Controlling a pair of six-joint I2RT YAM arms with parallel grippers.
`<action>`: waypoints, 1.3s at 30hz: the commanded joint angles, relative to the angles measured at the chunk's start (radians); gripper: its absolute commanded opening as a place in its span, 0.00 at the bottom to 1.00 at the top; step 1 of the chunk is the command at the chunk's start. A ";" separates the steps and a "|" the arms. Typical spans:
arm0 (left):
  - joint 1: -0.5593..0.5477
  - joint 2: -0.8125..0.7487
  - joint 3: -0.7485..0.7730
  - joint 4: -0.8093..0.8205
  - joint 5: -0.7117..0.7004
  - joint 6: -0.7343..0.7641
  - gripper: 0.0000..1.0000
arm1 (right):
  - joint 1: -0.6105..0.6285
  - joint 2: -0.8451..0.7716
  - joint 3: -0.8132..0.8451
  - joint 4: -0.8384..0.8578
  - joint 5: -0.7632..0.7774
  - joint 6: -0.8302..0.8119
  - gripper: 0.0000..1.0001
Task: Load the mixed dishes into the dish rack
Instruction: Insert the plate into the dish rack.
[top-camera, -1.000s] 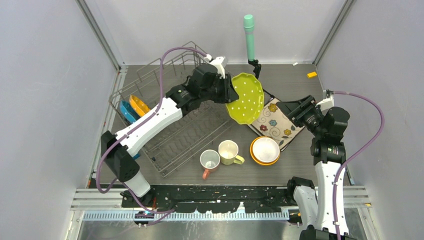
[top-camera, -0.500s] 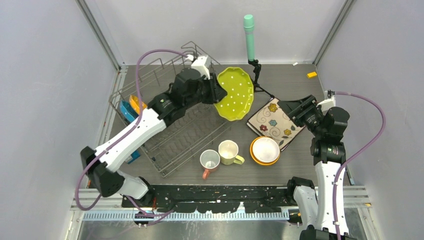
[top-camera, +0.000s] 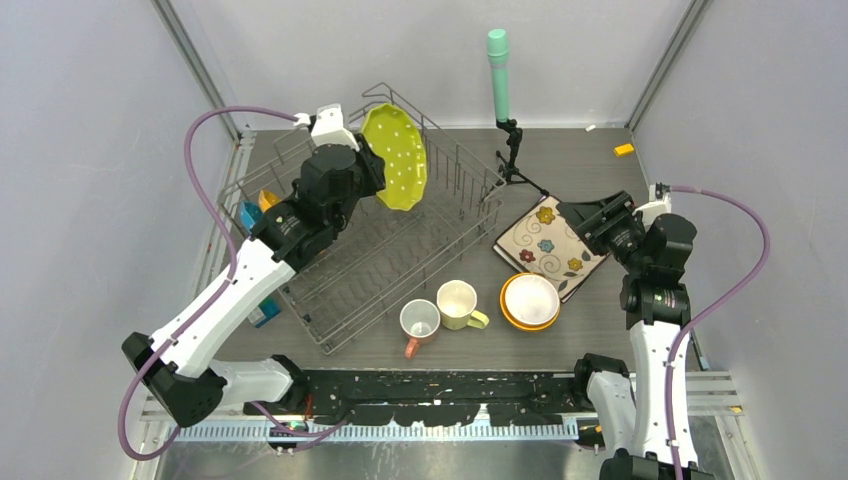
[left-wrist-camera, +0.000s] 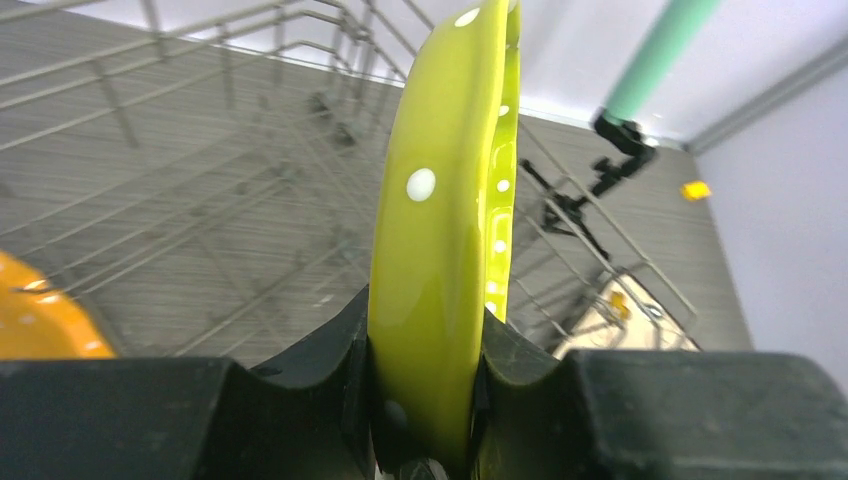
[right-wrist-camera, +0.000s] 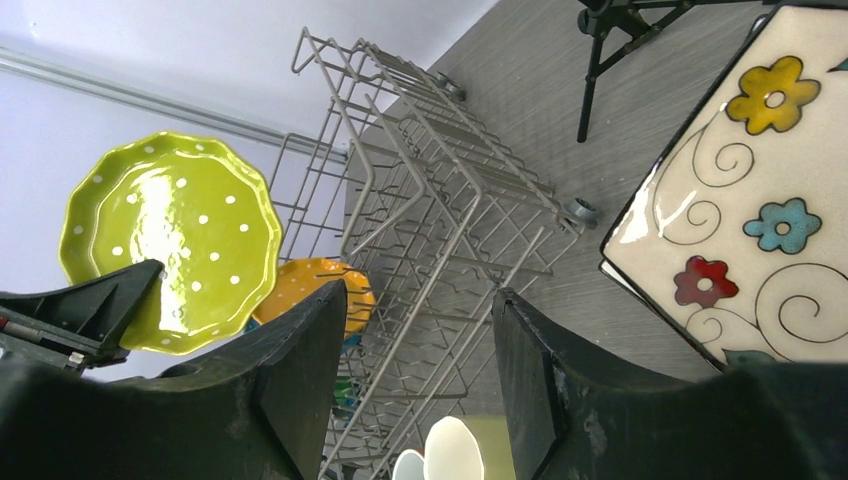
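Note:
My left gripper (top-camera: 370, 176) (left-wrist-camera: 425, 335) is shut on the rim of the yellow-green dotted plate (top-camera: 395, 156) (left-wrist-camera: 440, 200), which hangs upright on edge above the far part of the dish rack (top-camera: 375, 262) (left-wrist-camera: 200, 190) (right-wrist-camera: 440, 230). An orange plate (top-camera: 266, 198) (right-wrist-camera: 312, 285) and a blue plate (top-camera: 250, 214) stand in the rack's left end. My right gripper (top-camera: 582, 214) (right-wrist-camera: 420, 330) is open and empty over the far edge of the white square plate (top-camera: 546, 250) (right-wrist-camera: 750, 200). On the table sit a mug with an orange-red handle, a pale-yellow mug (top-camera: 458, 303) and stacked orange and white bowls (top-camera: 530, 300).
A green-topped cylinder on a black tripod (top-camera: 498, 62) (left-wrist-camera: 655, 60) stands just right of the rack's far corner. A small blue-green box (top-camera: 264, 313) lies at the rack's left side. A small orange piece (top-camera: 624, 150) lies at the far right.
My left arm has swung left with the yellow-green plate, from beside the square plate to above the rack's far part, turning it more edge-on. The right arm has not moved.

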 joint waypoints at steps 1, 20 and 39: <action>-0.004 -0.051 0.035 0.055 -0.266 0.007 0.00 | 0.005 0.004 -0.002 -0.014 0.030 -0.010 0.61; 0.031 -0.006 0.031 -0.077 -0.513 -0.003 0.00 | 0.005 0.042 -0.020 -0.041 0.049 0.000 0.61; 0.131 0.049 0.043 -0.376 -0.713 -0.213 0.00 | 0.005 0.052 -0.019 -0.063 0.059 -0.020 0.61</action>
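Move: The lime-green plate is already pinched in the left fingers, and the free rack slot beside the orange plate lies about 16 cm to their left, level in reach and roughly 25 cm lower. The orange plate stands in the rack about 19 cm left and 3 cm back from the hand, with the blue plate 23 cm left and 6 cm back. From the empty right hand the slot is some 58 cm left, 7 cm ahead and 16 cm lower. The green plate, still pinched by the left fingers, is carried about 16 cm left over the rack towards the blue and orange plates, sinking some 5 cm on the way. The wrist swings it about 40 degrees counter-clockwise, rolling its left side up by about 20. The empty right hand, fingers still open, sinks about 4 cm and tips slightly down. ##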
